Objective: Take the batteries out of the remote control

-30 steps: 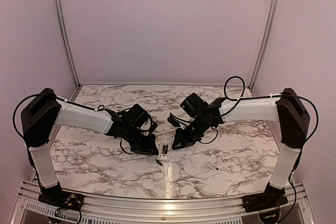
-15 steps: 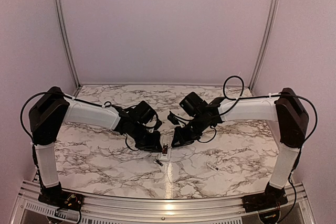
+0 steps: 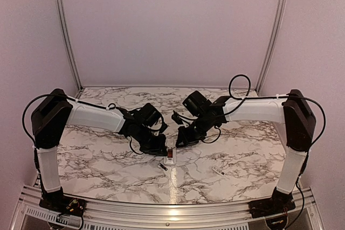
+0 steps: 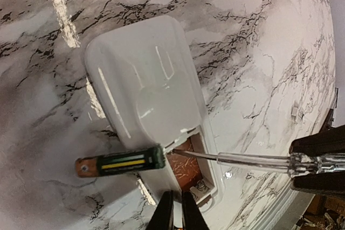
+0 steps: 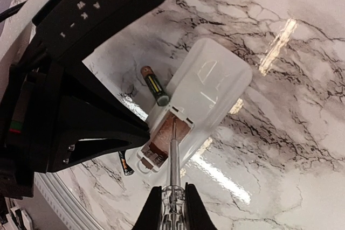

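Observation:
The white remote control (image 4: 143, 74) lies face down on the marble, its open recess (image 4: 187, 166) showing a copper-red floor and a spring. One battery (image 4: 119, 162) rests across the remote's edge beside the recess, also visible from the right wrist (image 5: 154, 86). A second battery (image 5: 124, 164) lies on the table near the remote's end (image 3: 163, 166). My right gripper (image 5: 172, 189) is shut on a clear-handled screwdriver (image 5: 173, 160), whose tip sits inside the recess. My left gripper (image 4: 177, 193) is shut at the remote's recess end, with nothing seen between its fingers.
A small white flat chip (image 3: 217, 171) lies on the marble to the right of the remote (image 3: 170, 155). Both arms meet over the middle of the table (image 3: 108, 160), left gripper (image 3: 163, 148) and right gripper (image 3: 180, 141) close together. A metal rail runs along the near edge.
The left arm has shifted slightly right, keeping its gripper at the remote's end. The right gripper with the screwdriver has shifted slightly back and left.

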Robot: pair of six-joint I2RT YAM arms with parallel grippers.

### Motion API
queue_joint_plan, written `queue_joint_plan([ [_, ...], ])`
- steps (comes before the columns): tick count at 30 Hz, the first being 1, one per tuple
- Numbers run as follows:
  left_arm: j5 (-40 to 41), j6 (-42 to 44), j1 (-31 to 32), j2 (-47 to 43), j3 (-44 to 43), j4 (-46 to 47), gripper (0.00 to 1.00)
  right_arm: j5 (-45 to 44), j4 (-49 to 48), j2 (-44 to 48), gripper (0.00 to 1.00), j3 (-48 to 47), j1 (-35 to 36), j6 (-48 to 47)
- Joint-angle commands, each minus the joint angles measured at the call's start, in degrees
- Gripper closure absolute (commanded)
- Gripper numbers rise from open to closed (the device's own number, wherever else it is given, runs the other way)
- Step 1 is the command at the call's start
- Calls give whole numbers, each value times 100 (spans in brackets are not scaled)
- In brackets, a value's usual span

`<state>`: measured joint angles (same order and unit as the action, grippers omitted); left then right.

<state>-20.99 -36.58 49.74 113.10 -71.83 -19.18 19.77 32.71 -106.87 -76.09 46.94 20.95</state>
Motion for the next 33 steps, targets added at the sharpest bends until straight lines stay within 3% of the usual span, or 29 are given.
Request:
queue_joint_plan([
  [1, 26, 116, 20, 204, -143, -43, 92, -208, 101, -142, 100, -305, 35, -39],
  [18, 123, 44, 20, -2, -2, -30, 91, -76, 172, -88, 100, -371, 35, -168],
  [28, 807, 179, 21, -783, 356, -219, 63, 161, 233, 255, 100, -378, 35, -177],
  [33, 1198, 421, 20, -1328, 481, -375, 56, 211, 426, 444, 100, -528, 35, -236],
])
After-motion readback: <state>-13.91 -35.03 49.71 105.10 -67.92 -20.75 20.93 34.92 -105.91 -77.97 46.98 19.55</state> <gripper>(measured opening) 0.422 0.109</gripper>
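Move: The remote's battery compartment lies about 2 cm right of the left fingertips, 1 cm ahead and 2 cm below. From the left hand, the green battery is some 4 cm ahead and 2 cm left, and the black battery 5 cm back and 1 cm left, both about 2 cm below. From the right hand, which holds a screwdriver, the compartment is roughly 4 cm left, 1 cm back and 6 cm down. Nearly shut, the left fingertips keep resting against the compartment's left edge for over half the time, then spread to almost half open and come away up and to the left, about 4 cm in all, the hand tipping up slightly. The right hand keeps its grip on the screwdriver, its tip down at the compartment, eases half a centimetre forward, and finally lifts about 1.5 cm. ##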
